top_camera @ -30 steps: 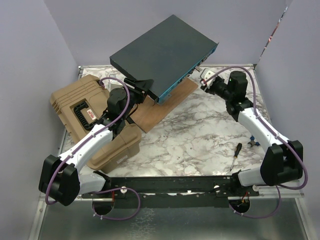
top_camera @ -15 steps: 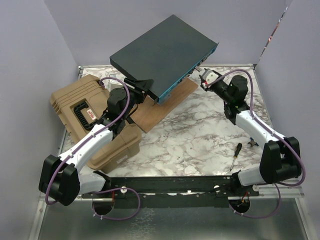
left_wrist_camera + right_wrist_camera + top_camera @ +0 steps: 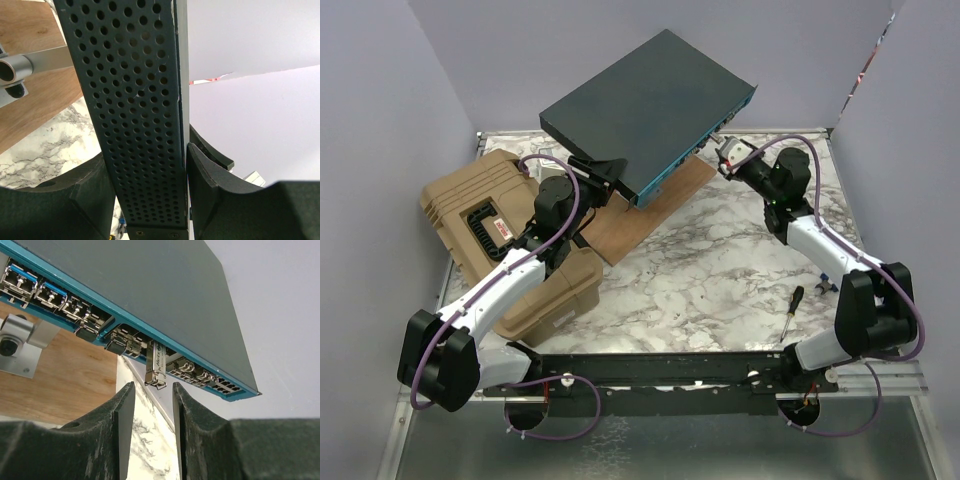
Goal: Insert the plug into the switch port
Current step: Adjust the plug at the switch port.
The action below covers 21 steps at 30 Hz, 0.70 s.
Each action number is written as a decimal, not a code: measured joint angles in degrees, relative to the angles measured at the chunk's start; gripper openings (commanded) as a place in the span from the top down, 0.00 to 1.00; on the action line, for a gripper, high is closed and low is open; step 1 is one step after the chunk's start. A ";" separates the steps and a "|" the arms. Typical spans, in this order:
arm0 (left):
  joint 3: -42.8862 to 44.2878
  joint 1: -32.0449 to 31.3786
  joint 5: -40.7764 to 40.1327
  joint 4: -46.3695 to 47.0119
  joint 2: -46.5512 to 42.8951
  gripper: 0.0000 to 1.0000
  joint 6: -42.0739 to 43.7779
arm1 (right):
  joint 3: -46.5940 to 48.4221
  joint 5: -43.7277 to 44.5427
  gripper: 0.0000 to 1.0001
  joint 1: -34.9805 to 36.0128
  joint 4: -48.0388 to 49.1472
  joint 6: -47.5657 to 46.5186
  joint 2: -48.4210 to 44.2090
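Note:
The switch [image 3: 650, 105], a wide dark grey box with a teal front face [image 3: 60, 280], is held tilted above the table. My left gripper [image 3: 605, 172] is shut on its perforated side wall [image 3: 135, 100], one finger on each side. The plug [image 3: 155, 366], a small silver module, sticks out of a port in the front row. My right gripper [image 3: 153, 387] stands open just in front of the plug's outer end, with its fingers [image 3: 125, 405] either side and not touching it. In the top view the right gripper [image 3: 728, 150] is in front of the switch's front face, between its corners.
A tan ribbed case [image 3: 490, 230] lies under the left arm. A wooden board [image 3: 650, 205] lies beneath the switch, with a silver bracket [image 3: 20, 347] on it. A screwdriver [image 3: 791, 310] rests on the marble near the right arm. Lilac walls close three sides.
The right arm has moved up and left, bringing its gripper closer to the switch's front face. The left arm and the switch have stayed still.

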 measured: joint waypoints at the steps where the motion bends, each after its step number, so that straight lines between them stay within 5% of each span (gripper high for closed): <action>1: 0.00 0.00 0.00 0.02 0.00 1.00 0.00 | 0.11 0.00 0.63 0.00 0.26 -0.07 0.09; 10: 0.00 0.00 0.00 0.00 0.00 1.00 0.00 | 1.11 0.00 0.68 0.00 1.36 -0.70 1.05; 21: 0.00 0.00 0.00 0.02 0.00 1.00 0.02 | 4.11 -0.61 0.88 0.00 -4.07 -4.74 1.57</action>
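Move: The plug sticks out of the switch's front towards my open right fingers, its middle about 3 cm ahead, 2 cm left and 1 cm above them. Next to it along the panel, a dark module sits some 1 cm ahead and 6 cm left of my right hand; the Ethernet block is roughly 10 cm ahead and 4 cm right. From my left hand, the plug is about 9 cm ahead and 26 cm right. I close my right fingers from a bit under half open to nearly shut, one on each side of the plug's outer end, pinching it. Meanwhile I ease in about 1 cm forward and a little under 1 cm up, with a slight roll, some 5 degrees, that lowers the hand's left side. My left hand stays put, still gripping the switch's side. ##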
